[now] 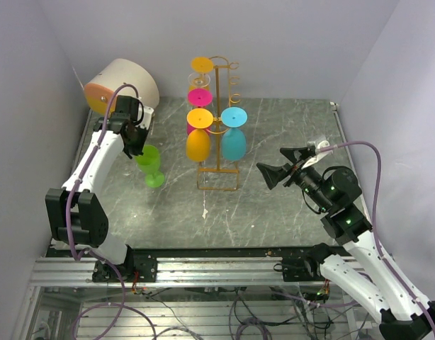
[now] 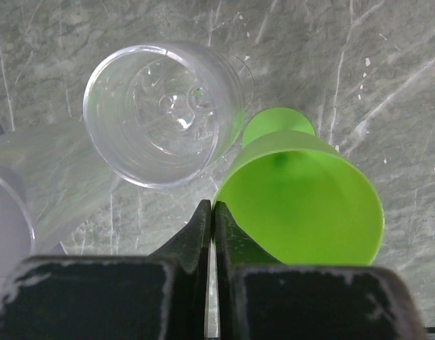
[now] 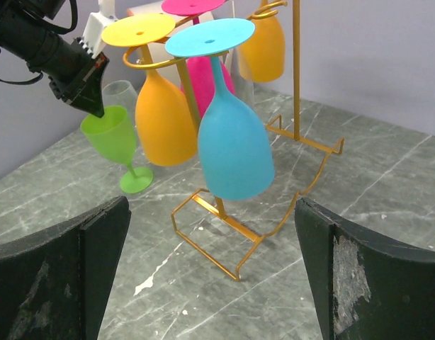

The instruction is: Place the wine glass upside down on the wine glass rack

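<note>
A green wine glass [image 1: 151,167] stands upright on the table, left of the wine glass rack [image 1: 218,178]. My left gripper [image 1: 141,150] is shut on the left edge of its rim. In the left wrist view the fingertips [image 2: 203,216] pinch the rim of the green wine glass [image 2: 302,202]. The orange wire wine glass rack [image 3: 297,78] holds orange, pink and blue glasses upside down. My right gripper [image 1: 270,161] is open and empty, right of the rack and facing it; in its own view the gripper [image 3: 210,207] frames the rack's base.
A clear glass [image 2: 161,113] stands just beside the green one, on the side away from the rack. A beige cylinder with an orange face [image 1: 122,85] lies at the back left. Walls close in the left, back and right sides.
</note>
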`<action>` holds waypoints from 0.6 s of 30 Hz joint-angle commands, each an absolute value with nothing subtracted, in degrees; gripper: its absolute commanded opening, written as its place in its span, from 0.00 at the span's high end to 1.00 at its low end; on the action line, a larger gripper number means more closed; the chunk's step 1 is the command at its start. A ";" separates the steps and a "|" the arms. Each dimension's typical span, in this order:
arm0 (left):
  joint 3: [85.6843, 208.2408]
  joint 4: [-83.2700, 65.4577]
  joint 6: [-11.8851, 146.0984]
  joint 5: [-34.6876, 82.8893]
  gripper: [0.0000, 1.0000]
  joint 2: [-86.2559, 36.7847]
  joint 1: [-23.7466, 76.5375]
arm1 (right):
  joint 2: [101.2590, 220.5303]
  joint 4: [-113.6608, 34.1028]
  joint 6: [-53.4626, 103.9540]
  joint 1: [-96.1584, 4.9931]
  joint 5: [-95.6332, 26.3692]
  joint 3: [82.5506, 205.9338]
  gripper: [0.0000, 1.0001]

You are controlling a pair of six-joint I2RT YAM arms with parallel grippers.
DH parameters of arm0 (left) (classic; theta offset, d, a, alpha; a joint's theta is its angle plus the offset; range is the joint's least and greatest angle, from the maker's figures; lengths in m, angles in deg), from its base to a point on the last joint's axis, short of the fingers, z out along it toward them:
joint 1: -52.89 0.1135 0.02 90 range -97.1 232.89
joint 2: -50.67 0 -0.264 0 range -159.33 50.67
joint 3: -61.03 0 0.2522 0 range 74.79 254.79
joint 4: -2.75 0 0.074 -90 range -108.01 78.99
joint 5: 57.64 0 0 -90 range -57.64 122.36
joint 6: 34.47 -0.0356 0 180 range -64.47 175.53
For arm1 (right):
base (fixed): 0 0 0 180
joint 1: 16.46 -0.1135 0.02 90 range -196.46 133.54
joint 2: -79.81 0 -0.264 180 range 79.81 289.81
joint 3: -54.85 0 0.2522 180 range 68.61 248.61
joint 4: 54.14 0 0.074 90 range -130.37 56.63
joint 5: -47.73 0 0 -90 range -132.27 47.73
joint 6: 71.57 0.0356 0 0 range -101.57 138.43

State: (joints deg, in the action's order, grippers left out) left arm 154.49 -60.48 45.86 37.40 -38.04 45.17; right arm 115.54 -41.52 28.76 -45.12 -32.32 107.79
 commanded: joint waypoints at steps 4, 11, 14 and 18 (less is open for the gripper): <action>155.16 -61.56 45.64 32.85 0.93 -37.13 44.90 | 114.85 -38.06 28.06 -44.98 -32.54 111.38 0.00; 168.92 -74.85 43.21 25.37 0.93 -34.50 40.52 | 114.88 -28.89 29.81 -44.95 -30.03 118.11 0.00; 177.93 -81.39 42.34 24.77 0.93 -34.26 38.15 | 115.38 -24.28 30.31 -45.00 -30.60 121.02 0.00; 189.99 -88.89 40.37 25.86 0.93 -34.59 36.83 | 113.98 -23.99 31.39 -45.01 -30.50 123.06 0.00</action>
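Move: The left fingers are already shut on the left rim of the green wine glass, whose middle is about 4 cm right, 1 cm back and 8 cm below. It is to go to the rack: its nearest free right-hand hook is some 32 cm right, 12 cm ahead and 14 cm up. The front orange glass hangs about 23 cm right, 4 cm ahead; a clear glass stands roughly 6 cm ahead, 2 cm left, 9 cm below. From the right hand, the green glass is some 37 cm left, 11 cm ahead and 24 cm below. Upward first and foremost, after a slow start, then quickly: the left hand keeps its pinch on the green glass's rim and rises about 13 cm while swinging some 7 cm right towards the rack, turning clockwise by roughly 15 degrees. The empty right hand, still wide open, climbs about 5 cm and draws back a little. ##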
